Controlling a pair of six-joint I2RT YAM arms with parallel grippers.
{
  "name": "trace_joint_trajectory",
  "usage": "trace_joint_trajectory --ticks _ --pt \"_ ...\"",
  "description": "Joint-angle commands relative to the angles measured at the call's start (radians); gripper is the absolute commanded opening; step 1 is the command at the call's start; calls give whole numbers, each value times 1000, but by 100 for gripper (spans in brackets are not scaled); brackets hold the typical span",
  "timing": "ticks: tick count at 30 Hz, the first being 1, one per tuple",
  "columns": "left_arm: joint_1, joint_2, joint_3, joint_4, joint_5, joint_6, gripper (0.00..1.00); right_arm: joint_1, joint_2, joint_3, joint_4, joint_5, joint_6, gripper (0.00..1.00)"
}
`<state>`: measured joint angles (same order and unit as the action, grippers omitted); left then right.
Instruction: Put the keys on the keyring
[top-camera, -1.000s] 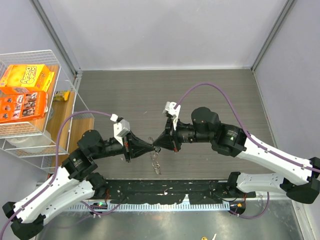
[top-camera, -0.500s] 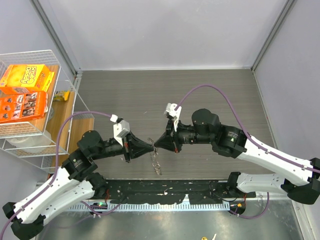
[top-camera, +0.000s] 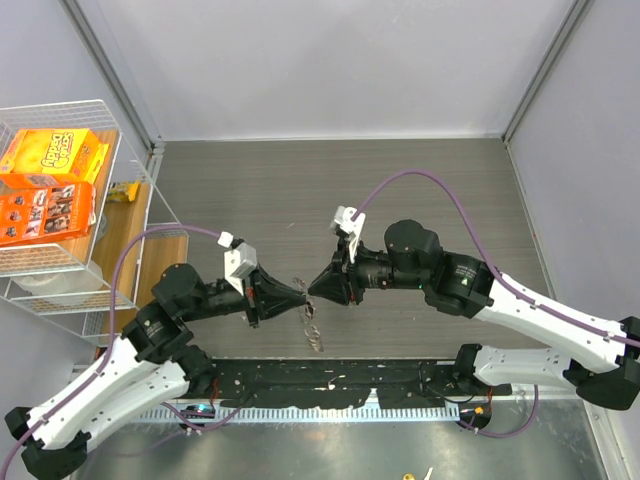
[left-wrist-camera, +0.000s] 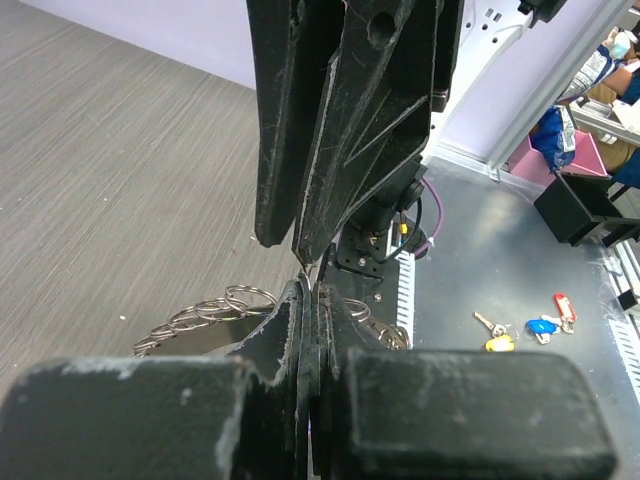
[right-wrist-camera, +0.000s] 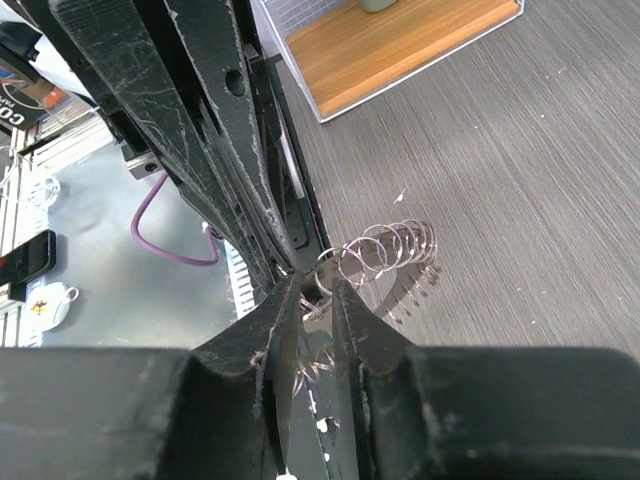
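Observation:
The keyring (top-camera: 312, 322) is a string of thin silver rings. It hangs between the two gripper tips over the table's front edge. My left gripper (top-camera: 300, 292) and right gripper (top-camera: 316, 288) meet tip to tip on it. In the left wrist view the left gripper (left-wrist-camera: 308, 292) has its jaws pressed together, with rings (left-wrist-camera: 205, 312) fanning out to the left. In the right wrist view the right gripper (right-wrist-camera: 318, 287) has a narrow gap between its jaws, with a ring wire in it. The ring coil (right-wrist-camera: 385, 248) stretches away to the right. The loose black-headed key is out of view.
A wire basket (top-camera: 112, 180) with cereal boxes (top-camera: 50, 185) stands at the left beside a wooden board (top-camera: 125, 250). The black rail (top-camera: 330, 385) runs along the table's front edge. A few coloured keys (left-wrist-camera: 530, 326) lie on the metal bench beyond the table.
Both grippers stay tip to tip and have drifted slightly toward the front edge. The rings still hang below them.

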<state>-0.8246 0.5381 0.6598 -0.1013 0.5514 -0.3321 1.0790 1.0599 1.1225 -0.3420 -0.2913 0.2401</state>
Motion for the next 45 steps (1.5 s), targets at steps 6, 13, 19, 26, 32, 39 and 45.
trace_joint_trajectory --ticks 6,13,19,26,32,39,45 --pt "-1 -24 1 121 39 -1 0 4 -58 -7 44 46 -1 35" --pt "-1 -41 -9 156 59 -19 0 4 -109 -10 35 5 -53 45" --pt "-2 -52 -34 247 97 -54 0 9 -129 -4 11 -103 -137 47" --pt "-2 -63 -72 396 162 -114 0 94 -98 66 -110 -111 -372 50" --pt "-1 -61 -88 463 194 -143 0 145 -126 68 -98 -109 -478 51" --pt "-2 -56 -97 505 206 -160 0 156 -120 85 -66 -85 -492 50" --pt "-2 -61 -101 514 208 -165 0 165 -94 117 -55 -78 -495 46"
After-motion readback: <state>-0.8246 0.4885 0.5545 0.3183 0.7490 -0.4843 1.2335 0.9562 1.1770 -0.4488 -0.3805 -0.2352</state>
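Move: The key is right at the left fingertips, among the small rings on the keyring's rim: about 1 cm to the left of the right hand, 1 cm back and 1 cm below it. From the left hand, which still pinches the keyring, the key lies about 1 cm to the right and 1 cm below, level fore and aft. The keyring's middle hangs some 3 cm back, 1 cm left and 4 cm below the right hand. Drawing off to the right and rising first, then swinging back about 6 cm, the right hand opens its fingers wider and comes free of the rings, its tips turning some 20 degrees counter-clockwise while the jaws roll about 25 degrees. The left hand keeps its pinch and carries the keyring up 5 cm and back 4 cm, tipping its fingertips upward and turning a little clockwise. ##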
